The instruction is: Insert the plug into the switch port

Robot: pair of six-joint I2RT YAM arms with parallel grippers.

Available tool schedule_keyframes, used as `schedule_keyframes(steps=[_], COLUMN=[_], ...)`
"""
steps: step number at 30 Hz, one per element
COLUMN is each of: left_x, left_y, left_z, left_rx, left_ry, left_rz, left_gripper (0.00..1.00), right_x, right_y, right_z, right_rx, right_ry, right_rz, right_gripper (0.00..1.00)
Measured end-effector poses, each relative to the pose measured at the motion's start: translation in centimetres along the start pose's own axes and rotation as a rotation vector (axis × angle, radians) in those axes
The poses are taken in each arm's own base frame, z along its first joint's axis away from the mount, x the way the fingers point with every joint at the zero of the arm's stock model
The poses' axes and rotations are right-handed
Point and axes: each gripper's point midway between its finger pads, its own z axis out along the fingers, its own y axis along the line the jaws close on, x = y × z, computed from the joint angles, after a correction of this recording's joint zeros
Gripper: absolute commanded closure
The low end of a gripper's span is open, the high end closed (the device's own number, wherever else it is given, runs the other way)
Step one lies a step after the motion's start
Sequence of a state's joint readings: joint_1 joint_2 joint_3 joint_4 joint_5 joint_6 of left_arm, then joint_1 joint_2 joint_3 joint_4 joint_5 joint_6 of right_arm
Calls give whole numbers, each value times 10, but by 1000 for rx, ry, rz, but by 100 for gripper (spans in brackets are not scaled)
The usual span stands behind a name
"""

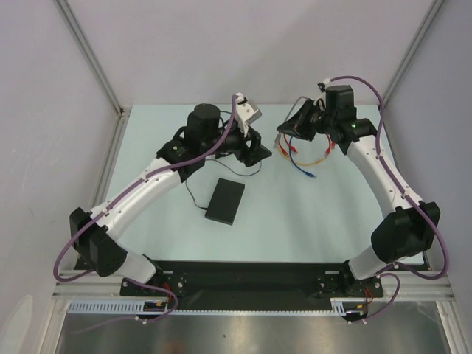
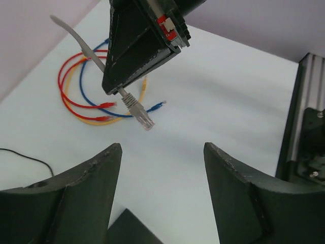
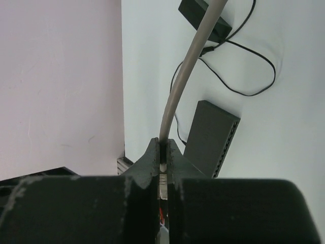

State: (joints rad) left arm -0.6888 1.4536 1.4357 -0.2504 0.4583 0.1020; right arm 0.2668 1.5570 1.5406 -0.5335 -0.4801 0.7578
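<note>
The plug (image 2: 145, 120), clear on a grey cable, hangs well above the table. My right gripper (image 2: 114, 90) is shut on it at its rear end, and the cable runs away past the fingertips (image 3: 152, 152). The switch (image 1: 225, 200) is a flat black box lying mid-table, apart from both grippers. Its row of ports (image 3: 227, 146) shows along one narrow edge in the right wrist view. My left gripper (image 2: 162, 146) is open and empty, facing the plug from a short distance. A black corner (image 2: 127, 229) shows low between its fingers; I cannot tell what it is.
Red, blue and yellow patch cables (image 1: 306, 156) lie looped on the table under the right gripper. A small black power adapter (image 3: 200, 12) with a thin black cord (image 3: 254, 86) sits beyond the switch. Grey walls enclose the table at the back and both sides.
</note>
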Motion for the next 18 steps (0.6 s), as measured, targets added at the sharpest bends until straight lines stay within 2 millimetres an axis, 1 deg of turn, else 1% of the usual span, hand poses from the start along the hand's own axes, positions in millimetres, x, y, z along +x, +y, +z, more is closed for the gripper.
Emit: schedule_keyframes(steps=[3,7,10,11,13,14,18], left_x=[2,10,12,12,10,10,10], left_y=[-2,-8,-11,-12,-13,-13,-11], left_z=[8,17,23,25,29,31,35], left_rx=[12,38,58,67,73,76,74], left_ry=[9,27,30,25,16,12,6], left_rz=[-93,-212,-292,-309,-346,-358,-395], left_gripper=[28,29,34,39,44,48,58], right_x=[-4,-3,-1,-1,0,0,1], right_y=[7,22,32,35,40,42,40], right_z=[-4,-9,-16,-17,-20,-21,-24], right_rx=[-10,-35,-54,-61,-70,-74,-74], right_ry=[-36,-66,-89,-95,-103,-109,-130], right_rz=[-41,-102,-144,-157,-178,-189,-210], right_gripper=[100,100,100,100,100,100,100])
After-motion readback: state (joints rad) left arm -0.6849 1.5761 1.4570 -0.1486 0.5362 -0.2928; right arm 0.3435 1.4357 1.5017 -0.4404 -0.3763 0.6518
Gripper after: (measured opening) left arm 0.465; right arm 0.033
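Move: The right fingers still grip the grey cable; its plug sticks out about 3 cm back, 1 cm left and 2 cm below them. The plug lies some 5 cm right of the left hand, 4 cm ahead and 4 cm lower. The switch is on the table 12 cm left, 3 cm back and roughly 30 cm below the left hand; the blue plug is 19 cm right of that hand, 9 cm ahead, equally low. Left hand moves right and down about 4 cm towards the plug, half-closing, while the right raises it 4 cm. ##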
